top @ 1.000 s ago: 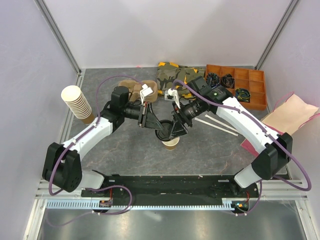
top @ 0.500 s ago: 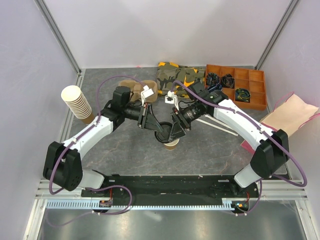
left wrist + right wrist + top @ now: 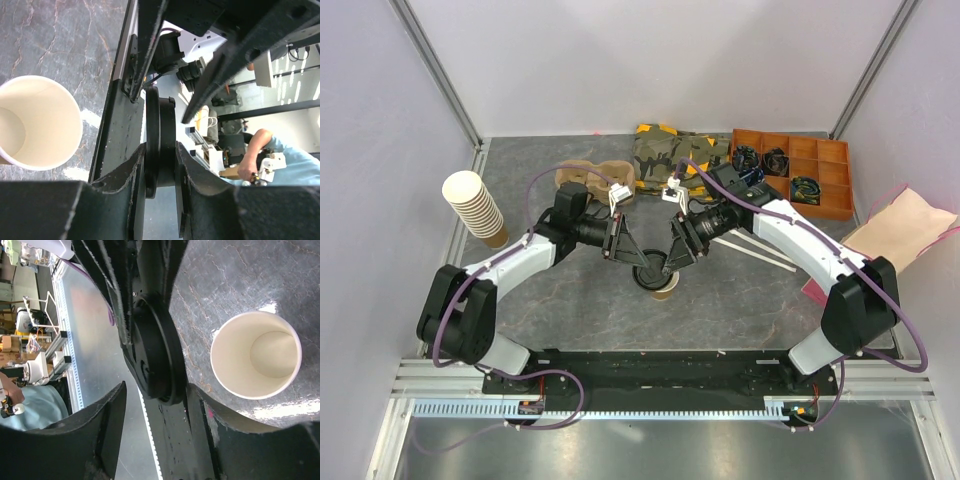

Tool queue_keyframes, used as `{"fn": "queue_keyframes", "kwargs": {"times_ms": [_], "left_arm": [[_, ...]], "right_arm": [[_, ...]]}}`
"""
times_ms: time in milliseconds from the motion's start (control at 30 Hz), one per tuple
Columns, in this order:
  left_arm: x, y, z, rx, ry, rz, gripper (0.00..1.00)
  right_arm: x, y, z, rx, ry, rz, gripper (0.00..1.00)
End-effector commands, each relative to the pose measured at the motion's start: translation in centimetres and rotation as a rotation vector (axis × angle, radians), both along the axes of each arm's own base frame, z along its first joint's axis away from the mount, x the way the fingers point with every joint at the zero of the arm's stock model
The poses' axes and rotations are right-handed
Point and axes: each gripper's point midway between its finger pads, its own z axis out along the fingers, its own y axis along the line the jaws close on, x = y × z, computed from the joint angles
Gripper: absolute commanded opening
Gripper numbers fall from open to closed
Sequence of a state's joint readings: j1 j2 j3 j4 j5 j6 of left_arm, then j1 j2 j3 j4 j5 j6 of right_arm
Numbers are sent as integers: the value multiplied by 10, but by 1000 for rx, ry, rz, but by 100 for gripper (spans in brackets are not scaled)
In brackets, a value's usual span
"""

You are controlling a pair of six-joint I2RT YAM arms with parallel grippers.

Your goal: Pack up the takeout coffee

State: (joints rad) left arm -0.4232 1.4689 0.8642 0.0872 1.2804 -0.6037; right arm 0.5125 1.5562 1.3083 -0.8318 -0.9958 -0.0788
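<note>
The takeout coffee cup (image 3: pixel 661 291), tan paper with a white inside, stands lidless mid-table; it also shows in the left wrist view (image 3: pixel 37 122) and the right wrist view (image 3: pixel 255 355). Its round black lid (image 3: pixel 649 268) hangs nearly flat just above the cup. My left gripper (image 3: pixel 636 262) is shut on the lid (image 3: pixel 160 125), one finger on each face (image 3: pixel 161 150). My right gripper (image 3: pixel 666 262) comes from the other side and stands open around the same lid (image 3: pixel 152 355). One of its fingers (image 3: pixel 210 425) lies against the lid's rim; the other (image 3: pixel 107 425) is apart from it.
A tall stack of lidless paper cups (image 3: pixel 475 205) leans at the left. At the back lie a brown pulp carrier (image 3: pixel 588 177), a camouflage bag (image 3: pixel 670 150) and an orange compartment tray (image 3: pixel 790 170). White sticks (image 3: pixel 760 250) and a paper bag (image 3: pixel 910 225) lie to the right.
My right gripper's jaws have narrowed around the lid. Both wrists have moved slightly down, keeping the lid over the cup.
</note>
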Motion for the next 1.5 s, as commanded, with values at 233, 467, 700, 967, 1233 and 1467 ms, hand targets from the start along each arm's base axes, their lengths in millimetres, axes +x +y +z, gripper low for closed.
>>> {"fn": "queue_keyframes", "kwargs": {"times_ms": [233, 467, 700, 967, 1233, 1467], "left_arm": [[5, -5, 0, -17, 20, -10, 24], [6, -6, -2, -15, 33, -16, 24], [5, -5, -7, 0, 43, -4, 35], [4, 0, -10, 23, 35, 22, 61], [17, 18, -16, 77, 17, 182, 65], [35, 56, 7, 196, -99, 525, 63]], "right_arm": [[12, 1, 2, 37, 11, -30, 48], [11, 2, -3, 39, 27, -28, 45], [9, 2, -4, 58, 50, -19, 13], [7, -5, -10, 96, 126, -17, 0], [2, -8, -1, 189, 214, 12, 0], [9, -7, 22, 220, 213, -29, 0]]}}
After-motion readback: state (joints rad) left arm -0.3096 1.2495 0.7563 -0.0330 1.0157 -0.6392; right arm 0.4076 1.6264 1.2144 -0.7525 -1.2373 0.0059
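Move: Between the two hands, nearly level with both, is the black lid: its middle lies about 3 cm to the right of the left hand, which holds it, and 3 cm to the left of the right hand, both times some 1 cm back. The open paper cup stands about 3 cm ahead of the right hand, 2 cm left and 13 cm below. The nearer white straw lies some 13 cm ahead of the right hand, 18 cm right and 18 cm below. Easing about 1 cm forward, the right hand shuts its already straddling fingers on the lid's right edge. The left, nearly still until then, opens and lets go, sinking about 2 cm before swinging some 4 cm left and 2 cm forward, away from the lid, turning counter-clockwise. The right keeps its pinch, slips back slightly, dips and tilts about 15 degrees. ##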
